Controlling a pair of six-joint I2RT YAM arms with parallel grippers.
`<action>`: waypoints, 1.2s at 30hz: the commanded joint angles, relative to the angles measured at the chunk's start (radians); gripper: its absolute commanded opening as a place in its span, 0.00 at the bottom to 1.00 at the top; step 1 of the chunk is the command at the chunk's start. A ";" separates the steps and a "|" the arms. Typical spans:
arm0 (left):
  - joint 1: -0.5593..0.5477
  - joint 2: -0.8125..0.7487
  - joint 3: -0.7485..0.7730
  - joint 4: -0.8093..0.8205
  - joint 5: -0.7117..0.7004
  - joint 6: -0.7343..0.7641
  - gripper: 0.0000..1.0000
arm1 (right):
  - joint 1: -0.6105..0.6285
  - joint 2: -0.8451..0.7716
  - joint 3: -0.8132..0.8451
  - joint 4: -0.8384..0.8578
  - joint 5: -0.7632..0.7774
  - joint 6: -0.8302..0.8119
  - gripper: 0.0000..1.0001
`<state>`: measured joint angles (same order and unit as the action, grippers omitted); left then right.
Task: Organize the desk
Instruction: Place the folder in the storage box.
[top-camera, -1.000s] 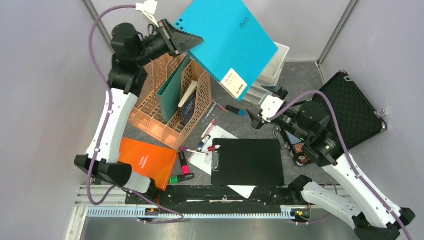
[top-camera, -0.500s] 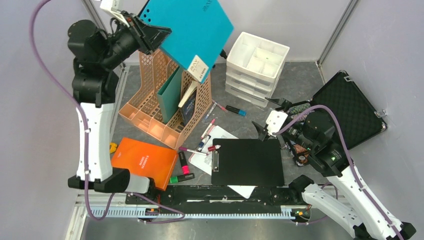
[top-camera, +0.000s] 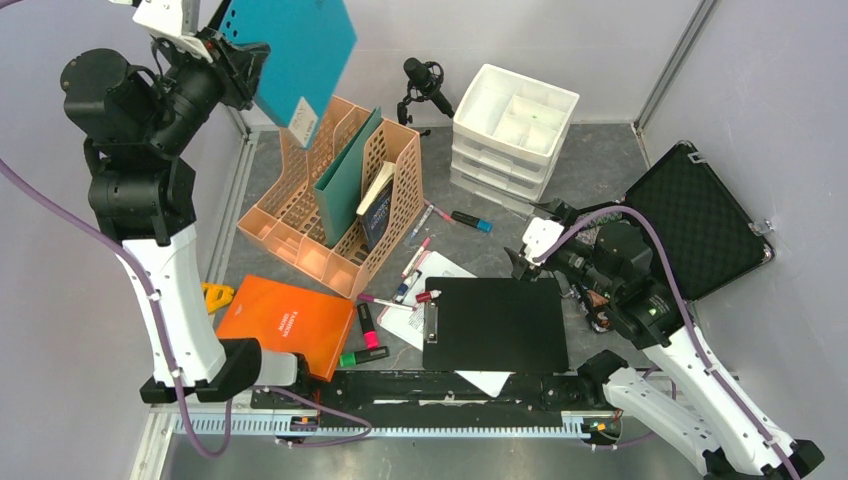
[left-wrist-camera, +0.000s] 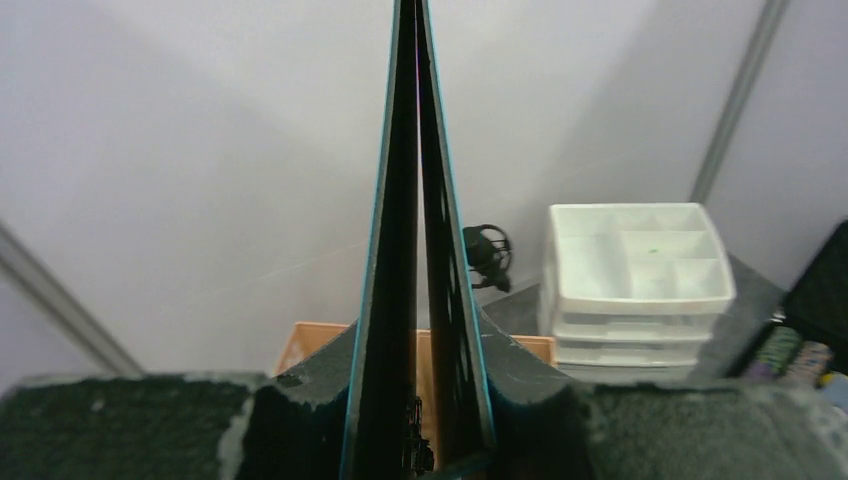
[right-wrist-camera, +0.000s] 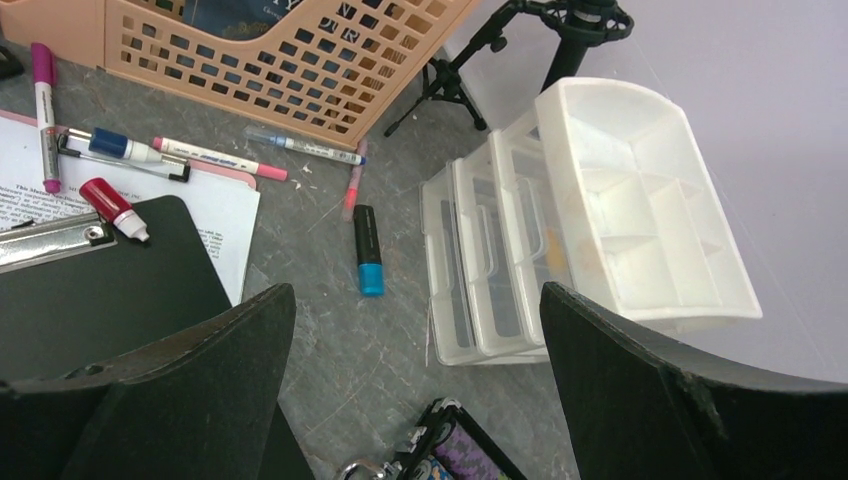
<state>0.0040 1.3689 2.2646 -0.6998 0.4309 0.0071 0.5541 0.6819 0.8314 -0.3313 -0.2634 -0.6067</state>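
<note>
The desk (top-camera: 600, 160) is a dark grey stone-patterned top strewn with items. My left gripper (top-camera: 240, 65) is shut on a teal folder (top-camera: 300, 50) and holds it high, nearly upright, above the back left of a peach file rack (top-camera: 290, 200). In the left wrist view the folder (left-wrist-camera: 415, 250) runs edge-on between my fingers, and the gripper (left-wrist-camera: 415, 400) clamps its lower edge. My right gripper (top-camera: 535, 240) is open and empty. It hovers over bare desk (right-wrist-camera: 330, 350) beside the far right corner of a black clipboard (top-camera: 495, 325), and in the right wrist view (right-wrist-camera: 415, 295) nothing is between the fingers.
A white drawer unit (top-camera: 510, 130) and a small microphone (top-camera: 425, 80) stand at the back. An open black foam-lined case (top-camera: 700, 220) lies at the right. An orange notebook (top-camera: 285, 320), highlighters (top-camera: 367, 325), loose pens (top-camera: 415, 260) and a blue-tipped marker (right-wrist-camera: 367, 250) lie on the desk.
My left arm has swung the teal folder up and to the left and turned it from flat-facing to nearly upright, uncovering the drawer unit and microphone. My right gripper shifted slightly.
</note>
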 joint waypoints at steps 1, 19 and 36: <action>0.080 0.041 0.066 0.000 -0.009 0.156 0.02 | -0.004 0.004 -0.019 0.030 0.032 0.018 0.98; 0.163 -0.174 -0.350 -0.007 0.239 0.267 0.02 | -0.032 0.057 -0.051 0.038 0.043 0.023 0.98; 0.163 -0.238 -0.359 -0.015 0.308 0.209 0.02 | -0.049 0.063 -0.058 0.042 0.026 0.025 0.98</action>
<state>0.1623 1.1450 1.8893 -0.8059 0.6952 0.2333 0.5091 0.7528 0.7734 -0.3305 -0.2276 -0.5980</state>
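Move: The left hand, high up with the folder in its grip, has the storage box's middle about 10 cm ahead, 4 cm to its right and some 48 cm below. In the box, the green folder stands roughly 11 cm ahead, 7 cm right; the dark book about 9 cm ahead, 12 cm right. The orange folder lies some 17 cm back and 7 cm left, on the table. From the empty right hand, the box is about 42 cm left, 17 cm ahead, 18 cm lower. Swinging forward-left about 6 cm, the left hand then sinks some 12 cm in all, bringing the folder down over the storage box, before drawing back about 7 cm and a little right while rising 2 cm. Its wrist tips down and rolls left side up, 10 to 15 degrees each, grip kept. The open right hand sinks about 5 cm, touching nothing. ##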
